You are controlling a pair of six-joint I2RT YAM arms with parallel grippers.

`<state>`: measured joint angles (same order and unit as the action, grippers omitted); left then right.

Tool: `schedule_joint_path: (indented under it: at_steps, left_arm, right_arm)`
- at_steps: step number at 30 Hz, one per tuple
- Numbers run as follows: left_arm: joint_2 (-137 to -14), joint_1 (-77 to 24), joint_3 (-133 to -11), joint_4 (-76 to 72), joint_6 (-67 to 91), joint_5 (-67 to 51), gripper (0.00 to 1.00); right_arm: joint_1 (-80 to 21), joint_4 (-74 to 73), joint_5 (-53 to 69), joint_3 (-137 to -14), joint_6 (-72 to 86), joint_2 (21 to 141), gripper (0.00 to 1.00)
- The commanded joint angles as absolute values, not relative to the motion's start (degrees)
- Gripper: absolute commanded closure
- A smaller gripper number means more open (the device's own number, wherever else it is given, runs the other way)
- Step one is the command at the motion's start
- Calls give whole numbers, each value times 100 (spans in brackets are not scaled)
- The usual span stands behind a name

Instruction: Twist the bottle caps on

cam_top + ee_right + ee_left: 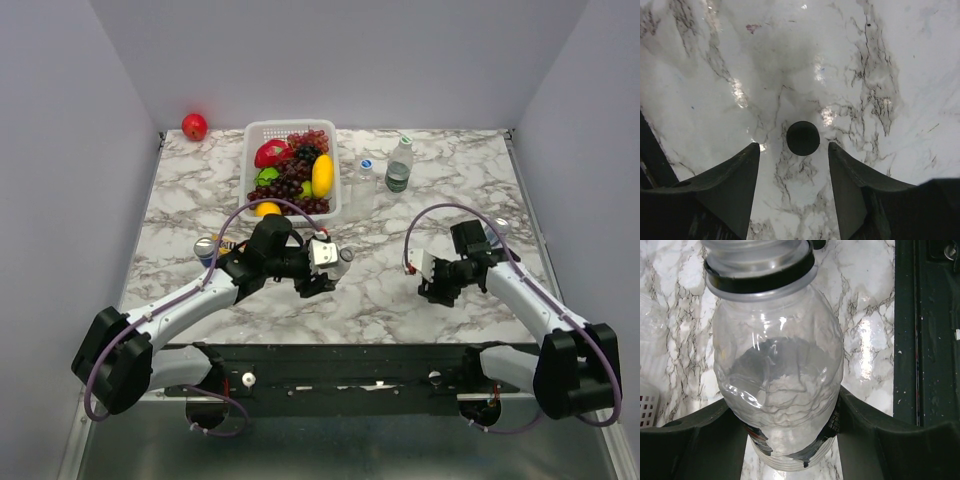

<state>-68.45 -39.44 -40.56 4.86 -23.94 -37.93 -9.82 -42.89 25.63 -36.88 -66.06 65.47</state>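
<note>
My left gripper (326, 270) is shut on a clear empty bottle (777, 375) and holds it by its lower body above the marble table (440, 180). A black ring (760, 277) circles the bottle's neck; the mouth is cut off by the frame edge. My right gripper (794, 147) is open and points down at the table. A black bottle cap (803, 138) lies flat just past its fingertips, centred on the gap between them and touching neither finger. Two capped bottles stand at the back, one with a blue cap (366, 164) and one with a white-green cap (405, 141).
A white basket (252, 150) of fruit stands at the back centre, with a red apple (194, 126) in the far left corner. A blue-and-silver can (205, 247) stands beside my left arm. The black mounting rail (330, 365) runs along the near edge.
</note>
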Motion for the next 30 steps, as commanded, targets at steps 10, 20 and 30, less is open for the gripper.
schedule_joint_path:
  at_steps: [10,20,30]
  left_arm:
    - [-6706,-3902,-3973,369,-2303,-3665,100]
    - [-6838,-3902,-3999,290,-2276,-3665,100]
    - [-6619,-3902,-3639,220,-2452,-3691,100]
  right_arm:
    - [-993,-3498,2030,-3718,-6486,7286,39]
    - [-1002,-3384,2066,-3604,-6565,7497,58]
    - [-1054,-5052,3319,-5043,-6285,6583,73]
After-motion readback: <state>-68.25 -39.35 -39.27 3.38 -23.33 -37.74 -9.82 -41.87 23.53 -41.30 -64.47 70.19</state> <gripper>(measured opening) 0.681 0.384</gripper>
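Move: The black cap lies flat on the marble just off the right fingertips, about 2 cm ahead, 1 cm to the right and 3 cm below. The silver can stands about 13 cm ahead and 14 cm to the right of that hand, and the open bottle is held some 24 cm to its left, about level front to back and 11 cm higher. From the left hand, the cap is about 26 cm right, 3 cm ahead and 13 cm down. The right hand, fingers still apart, eases forward about 2 cm and down nearly 3 cm with a slight wrist tilt until its fingertips straddle the black cap, then closes them and pinches the cap by its rim from both sides. With the fingers stopped on the cap, it turns upward and rises some 3 cm, drifting barely to the left, while the left hand stays in place and keeps its hold on the open bottle. ##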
